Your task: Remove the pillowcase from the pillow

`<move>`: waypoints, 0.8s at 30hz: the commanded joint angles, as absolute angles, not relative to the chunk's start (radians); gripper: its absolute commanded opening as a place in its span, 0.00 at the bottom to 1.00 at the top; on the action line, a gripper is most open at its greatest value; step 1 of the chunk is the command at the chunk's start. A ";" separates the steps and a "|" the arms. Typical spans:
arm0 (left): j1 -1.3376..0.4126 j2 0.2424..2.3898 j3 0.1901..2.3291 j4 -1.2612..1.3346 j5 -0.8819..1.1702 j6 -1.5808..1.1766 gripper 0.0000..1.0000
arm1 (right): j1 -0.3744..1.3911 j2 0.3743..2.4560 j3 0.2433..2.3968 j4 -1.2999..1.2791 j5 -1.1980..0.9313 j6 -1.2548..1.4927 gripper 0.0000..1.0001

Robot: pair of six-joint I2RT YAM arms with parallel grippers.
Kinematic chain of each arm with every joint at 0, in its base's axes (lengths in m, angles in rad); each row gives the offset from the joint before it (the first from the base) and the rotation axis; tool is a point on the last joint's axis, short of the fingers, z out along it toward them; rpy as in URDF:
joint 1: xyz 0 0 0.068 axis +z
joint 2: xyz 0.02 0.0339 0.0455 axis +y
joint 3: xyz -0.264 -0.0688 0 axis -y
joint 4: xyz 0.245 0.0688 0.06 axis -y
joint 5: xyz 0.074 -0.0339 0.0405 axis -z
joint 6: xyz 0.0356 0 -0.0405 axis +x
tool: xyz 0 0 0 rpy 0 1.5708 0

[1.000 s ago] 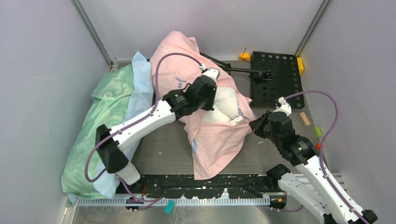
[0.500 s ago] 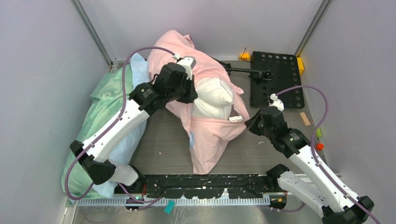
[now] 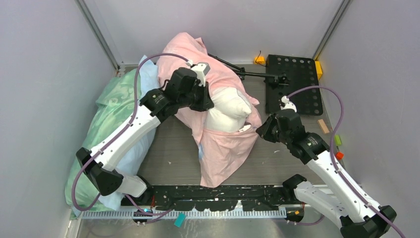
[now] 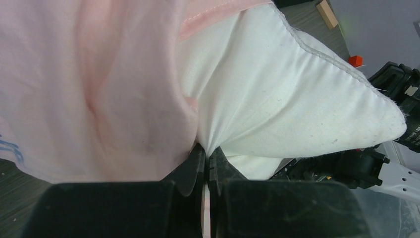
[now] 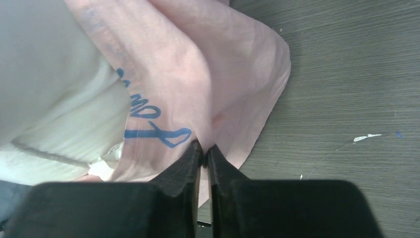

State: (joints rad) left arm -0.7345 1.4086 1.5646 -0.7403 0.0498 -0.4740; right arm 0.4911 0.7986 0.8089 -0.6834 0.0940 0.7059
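Note:
The pale pink pillowcase (image 3: 223,153) lies bunched in the middle of the table, its open end fallen toward the near edge. The white pillow (image 3: 228,106) bulges out of it. My left gripper (image 3: 208,101) is shut on a pinch of the pillow's white fabric (image 4: 297,99), right beside the pink hem (image 4: 89,84); the fingertips meet at the left gripper (image 4: 206,151). My right gripper (image 3: 258,130) is at the pillowcase's right edge. Its tips at the right gripper (image 5: 204,148) pinch a fold of pink cloth (image 5: 198,64) below the blue lettering, with the pillow (image 5: 49,74) to the left.
A mint green pillow (image 3: 111,124) and light blue bedding (image 3: 148,94) lie along the left wall. A black perforated plate (image 3: 294,82) with a thin rod sits at the back right. Small blocks (image 3: 323,126) lie by the right wall. A black rail (image 3: 218,193) runs along the near edge.
My left arm has swung back and left, drawing the pillow further out of the pink cover. My right gripper has shifted slightly left and back, still at the cover's edge.

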 commanded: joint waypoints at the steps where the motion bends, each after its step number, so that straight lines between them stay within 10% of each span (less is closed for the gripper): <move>1: -0.716 1.413 1.628 -0.614 0.059 -0.484 0.00 | 0.483 0.792 0.862 -0.693 0.084 0.670 0.21; 11: -0.716 1.425 1.690 -0.614 0.008 -0.466 0.00 | 0.484 0.776 0.923 -0.721 0.033 0.568 0.73; 24: -0.714 1.422 1.798 -0.631 -0.070 -0.453 0.00 | 0.486 0.736 0.839 -0.462 -0.321 0.570 0.82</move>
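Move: The right hand is at the pillowcase's right edge, its fingers just parting. The middle of the near rim lies about 8 cm to its left, level ahead and roughly at its height. The white tag is 5 cm left and 2 cm ahead, the exposed white pillow some 10 cm left and 8 cm ahead. From the left hand, which grips the pillow, that rim is about 8 cm right, 8 cm back and 8 cm lower. The right fingers let go of the pink cloth, opening wide; that hand eases slightly back, then rises about 6 cm and swings 4 cm left over the case, turning some 20 degrees, mainly counter-clockwise. The left hand keeps its pinch on the white pillow, dips a touch, then lifts it about 4 cm while easing 2 cm forward. ##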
